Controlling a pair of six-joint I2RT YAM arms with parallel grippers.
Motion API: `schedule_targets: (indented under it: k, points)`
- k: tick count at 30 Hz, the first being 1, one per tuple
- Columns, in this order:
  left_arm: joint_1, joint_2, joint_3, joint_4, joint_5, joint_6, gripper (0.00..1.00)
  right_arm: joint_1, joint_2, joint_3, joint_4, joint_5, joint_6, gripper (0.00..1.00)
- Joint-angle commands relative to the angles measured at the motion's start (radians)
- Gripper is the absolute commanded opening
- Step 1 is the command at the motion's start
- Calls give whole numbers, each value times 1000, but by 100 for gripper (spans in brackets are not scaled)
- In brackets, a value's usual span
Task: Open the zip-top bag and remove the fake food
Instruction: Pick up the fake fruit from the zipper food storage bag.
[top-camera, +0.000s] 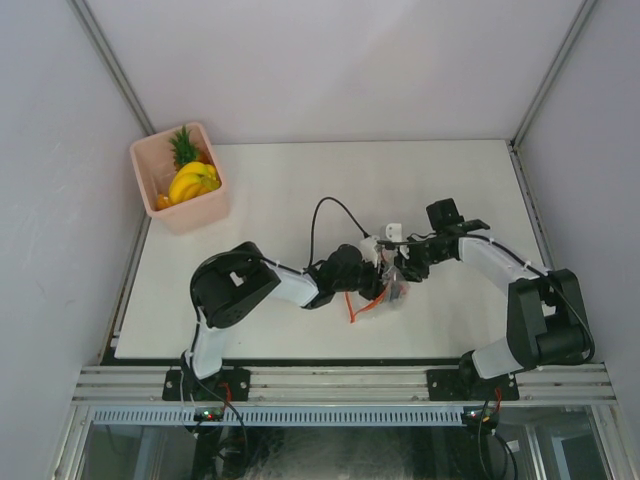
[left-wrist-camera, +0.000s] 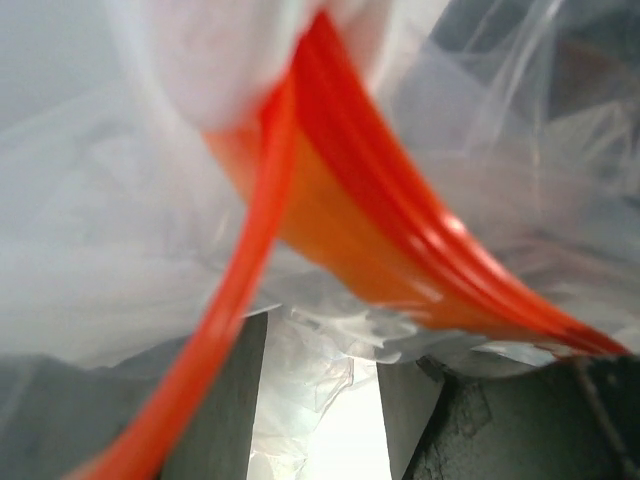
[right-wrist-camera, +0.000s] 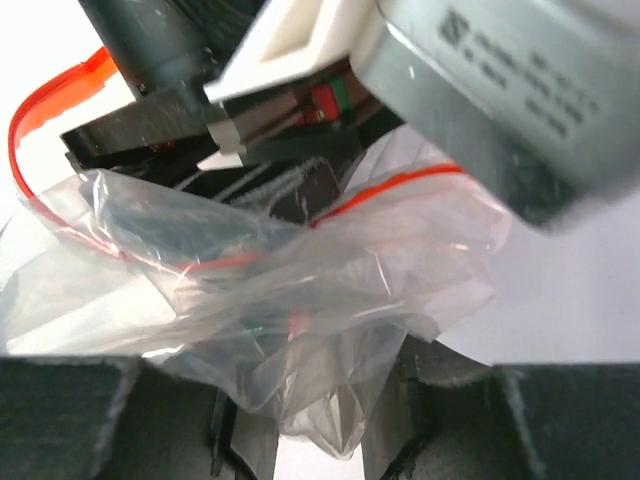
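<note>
The zip-top bag (top-camera: 391, 292) is a crumpled clear bag between my two grippers at the table's middle, its red-orange zip strip (top-camera: 356, 306) drooping to the left. My left gripper (top-camera: 376, 264) stands open; in its wrist view loose film lies between the fingers (left-wrist-camera: 232, 400) and the zip strip (left-wrist-camera: 400, 230) crosses close overhead. My right gripper (right-wrist-camera: 320, 425) is closing, and the bag (right-wrist-camera: 300, 290) sags with its lowest corner between the fingers. The fake food, a yellow banana bunch (top-camera: 193, 183) and a pineapple (top-camera: 183, 148), lies in the bin at far left.
A pink square bin (top-camera: 200, 215) sits at the table's far left corner. A black cable (top-camera: 325, 210) loops over the left arm. The left arm's camera housing (right-wrist-camera: 480, 90) fills the top of the right wrist view. White walls surround the table.
</note>
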Motion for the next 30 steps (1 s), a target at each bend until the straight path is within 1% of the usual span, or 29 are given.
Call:
schedule_targets:
  k: [1,3,6,8,14,18,25,30]
  points:
    - [30,26,8,-54,-48,-3,50,-33,-8,41,-10,24,63,29]
    - [35,24,8,-50,-45,-5,51,-51,24,67,-42,29,67,21]
    - [36,24,7,-48,-42,-7,51,-71,83,106,-99,40,75,4]
    - [38,24,6,-48,-39,-6,51,-71,114,118,-119,56,84,0]
    - [43,26,-2,-41,-36,-9,52,-38,194,145,-139,129,124,0]
    - [43,27,-1,-40,-36,-10,52,-23,240,168,-177,146,124,0]
    - [44,36,11,-43,-30,-15,55,6,279,189,-221,118,114,0]
    - [45,40,8,-35,-34,-28,55,4,321,224,-274,36,114,0]
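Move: The bag's clear film reaches in between the right hand's part-open fingertips, its next pinch point about 2 cm forward, 2 cm right and 1 cm lower. The last fake fruit, in the bag, is some 4 cm back from the right hand, about level with it sideways and 5 cm below. From the left hand that fruit lies about 4 cm right and 2 cm down, level fore and aft; the orange zip's loose corner is roughly 6 cm back and 6 cm left. The bag's film by its open mouth is regripped by the right hand, which slides about 2 cm right and 1.5 cm forward, shuts its part-open fingers on it, then takes it down some 3 cm while the wrist tilts about 20 degrees, fingers steeper. The left hand, fingers about half open in the mouth, eases forward 2 cm and slightly left. ##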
